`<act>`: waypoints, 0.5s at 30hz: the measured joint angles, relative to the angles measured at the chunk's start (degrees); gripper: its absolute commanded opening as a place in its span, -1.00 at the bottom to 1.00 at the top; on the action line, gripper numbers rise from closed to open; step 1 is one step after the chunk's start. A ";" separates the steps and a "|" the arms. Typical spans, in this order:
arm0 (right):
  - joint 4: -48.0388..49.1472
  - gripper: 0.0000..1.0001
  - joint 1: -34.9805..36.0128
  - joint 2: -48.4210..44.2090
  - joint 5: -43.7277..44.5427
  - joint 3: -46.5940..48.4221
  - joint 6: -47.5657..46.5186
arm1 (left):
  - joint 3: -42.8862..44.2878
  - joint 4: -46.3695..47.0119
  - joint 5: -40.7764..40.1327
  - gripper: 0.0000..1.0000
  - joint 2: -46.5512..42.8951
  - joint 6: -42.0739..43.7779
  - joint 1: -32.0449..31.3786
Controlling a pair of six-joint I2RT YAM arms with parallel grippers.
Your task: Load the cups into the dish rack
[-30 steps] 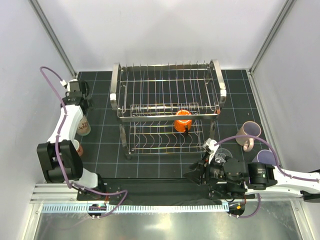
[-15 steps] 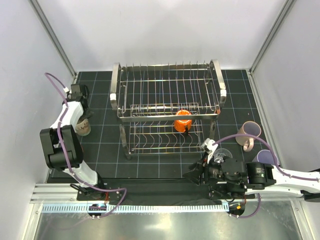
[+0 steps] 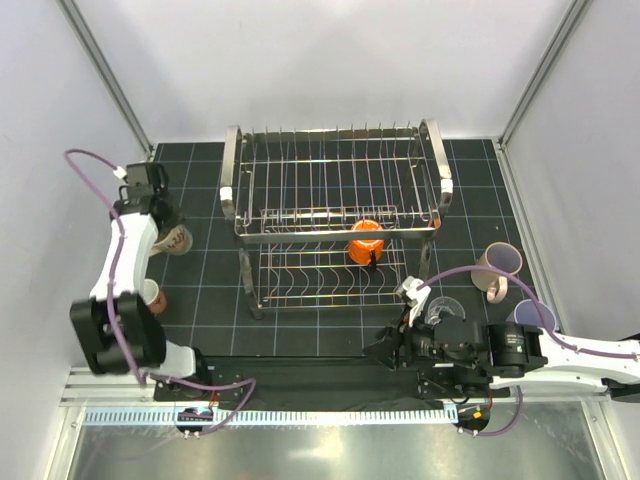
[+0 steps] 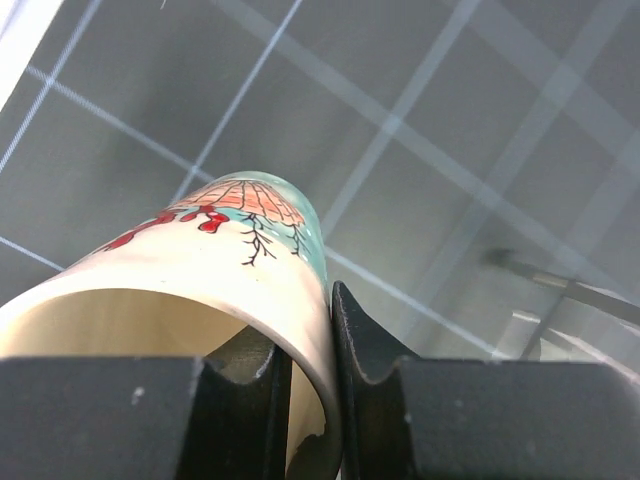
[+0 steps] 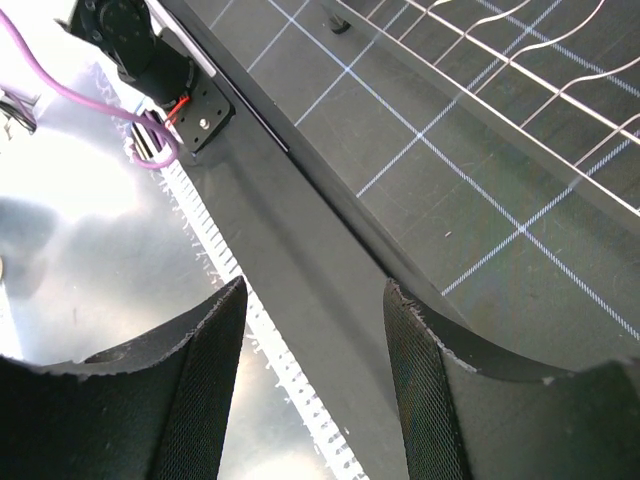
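My left gripper (image 4: 305,318) is shut on the rim of the cream mug (image 4: 215,255), one finger inside and one outside. From above, that cream mug (image 3: 179,240) hangs tilted at the mat's left side under the left gripper (image 3: 166,232). The dish rack (image 3: 232,165) stands mid-table with the small orange cup (image 3: 366,241) on its lower tier. A salmon-pink mug (image 3: 153,296) stands at the left. On the right are a beige-pink mug (image 3: 497,266), a clear tumbler (image 3: 445,308) and a lavender tumbler (image 3: 527,315). My right gripper (image 3: 385,352) is open and empty over the mat's front edge.
White walls close in the black gridded mat (image 3: 200,290) on three sides. A metal rail and shiny plate (image 5: 90,260) run along the near edge, under the right gripper (image 5: 315,290). Rack wires (image 5: 520,60) show at the top of the right wrist view.
The left gripper has closed on the cream mug's rim and tipped it up, shifting slightly toward the rack. The right arm has barely moved.
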 measured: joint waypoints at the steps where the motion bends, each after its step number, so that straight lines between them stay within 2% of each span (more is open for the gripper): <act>1: -0.35 0.18 0.00 0.02 0.04 0.37 0.00 | 0.00 -0.24 0.85 -1.00 -2.99 -1.01 -0.02; 8: -1.42 0.19 0.00 0.20 1.36 2.86 -0.33 | 2.58 -0.92 5.95 -0.99 -26.16 -9.51 -0.02; 15: -1.14 0.19 0.00 3.30 1.99 5.11 -1.31 | 13.97 -0.17 16.41 -0.99 -34.97 -21.07 -0.02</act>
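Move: The left hand already has the cream mug pinched by its rim, just clear of the table. The dish rack's middle lies about 35 cm to its right, some 5 cm nearer the base and roughly level in height, and the orange cup on the lower tier sits about 42 cm right and 3 cm back. The small pink cup is some 16 cm back and 7 cm left, 11 cm lower. From the right hand, the rack's middle is about 24 cm ahead and 9 cm left. Keeping its pinch on the cream mug's wall, the left hand swings it steeply upward, about 30 cm, while drawing back some 10 cm and drifting right to the rack's side. The wrist pitches up by roughly 50 degrees, so the fingers go from pointing steeply down to nearly level. The open, empty right hand rises a couple of centimetres. ##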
